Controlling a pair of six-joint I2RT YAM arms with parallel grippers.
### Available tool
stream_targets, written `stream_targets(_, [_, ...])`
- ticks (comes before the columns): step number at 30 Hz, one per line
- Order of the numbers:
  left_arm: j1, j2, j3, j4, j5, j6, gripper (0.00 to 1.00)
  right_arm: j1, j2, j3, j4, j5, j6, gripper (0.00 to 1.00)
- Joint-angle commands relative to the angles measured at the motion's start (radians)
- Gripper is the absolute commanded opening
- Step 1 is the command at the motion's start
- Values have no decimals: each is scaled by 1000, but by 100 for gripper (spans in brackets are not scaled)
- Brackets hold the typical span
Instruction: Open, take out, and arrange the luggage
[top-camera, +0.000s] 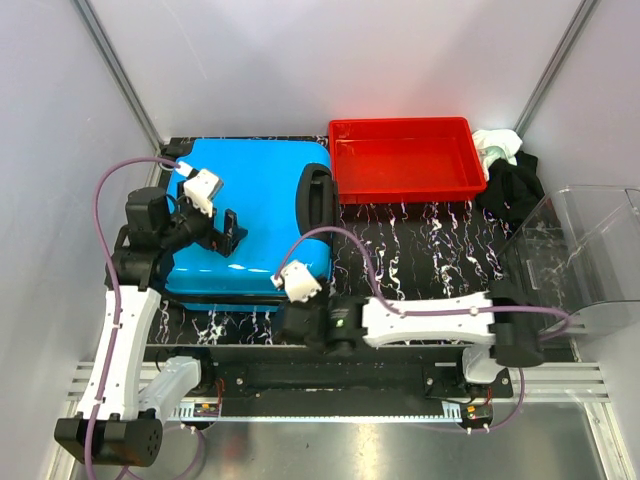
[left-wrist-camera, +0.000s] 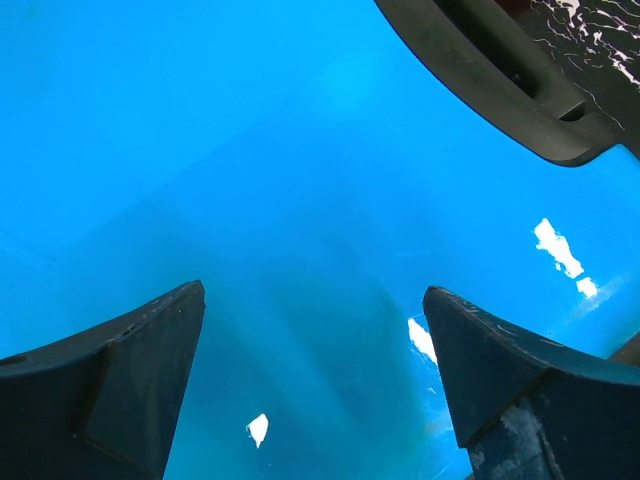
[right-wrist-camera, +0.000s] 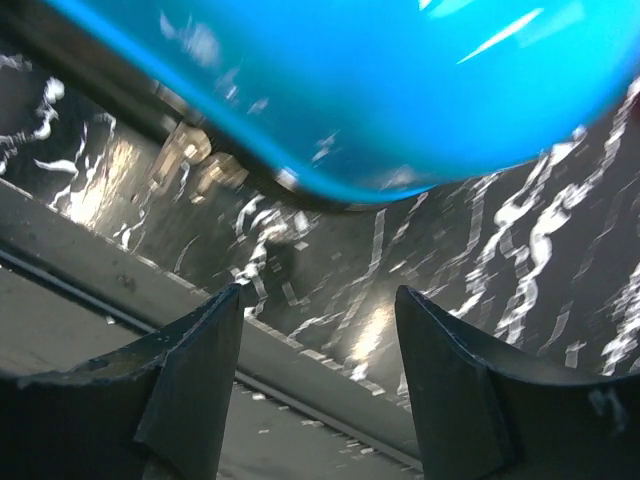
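The luggage (top-camera: 255, 215) is a bright blue hard-shell suitcase lying flat and closed on the left of the black marbled table (top-camera: 420, 260). Its black side handle (top-camera: 318, 195) faces right. My left gripper (top-camera: 232, 235) hovers over the lid, open; in the left wrist view the blue shell (left-wrist-camera: 300, 150) fills the gap between the fingers (left-wrist-camera: 313, 290), and the handle (left-wrist-camera: 500, 70) shows at top right. My right gripper (top-camera: 295, 322) sits low at the suitcase's near right corner, open and holding nothing (right-wrist-camera: 320, 290). The blue shell edge (right-wrist-camera: 400, 80) lies just beyond it.
A red plastic tray (top-camera: 400, 124) stands at the back, right of the suitcase. A clear plastic bin (top-camera: 590, 250) sits at the right edge. Black and white cloth (top-camera: 508, 170) lies behind it. The table's front rail (right-wrist-camera: 120, 270) runs under my right gripper.
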Motion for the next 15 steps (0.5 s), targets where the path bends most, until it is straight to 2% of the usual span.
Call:
stream_targets(1, [-4,-20,30,60,-26,-16,96,34,117,82,-41,103,244,69])
stream_targets(4, [-4,-30,25,61,-22,-13,96,54,183,158,-47,183,321,69])
stream_targets(8, [-4,-49,7,60,15,13,97,54,203,159,-30,257,450,66])
stream_targets(10, [-4,-53,3,60,29,27,97,54,206,131,43,269,456,64])
stream_targets(15, [-4,-43,10,60,35,42,97,52,273,169,53,310,473,61])
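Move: The zipper pulls hang on the suitcase's near side, about 4 cm ahead of the right hand, some 6 cm to its left and about 4 cm lower. The case's middle is roughly 19 cm ahead, 12 cm left and 3 cm below; its black handle is about 21 cm straight ahead and 4 cm above. From the idle left hand, over the case, the pulls are around 11 cm back, 11 cm right and 15 cm below. Leftwards by about 5 cm, along the suitcase's near edge, the right hand goes towards the zipper pulls, dipping some 3 cm early on and then easing back up about 1 cm. As it travels, the wrist turns roughly 15 degrees clockwise and its left side lifts a little, squaring the still-open fingers to the zipper; no contact can be made out. ##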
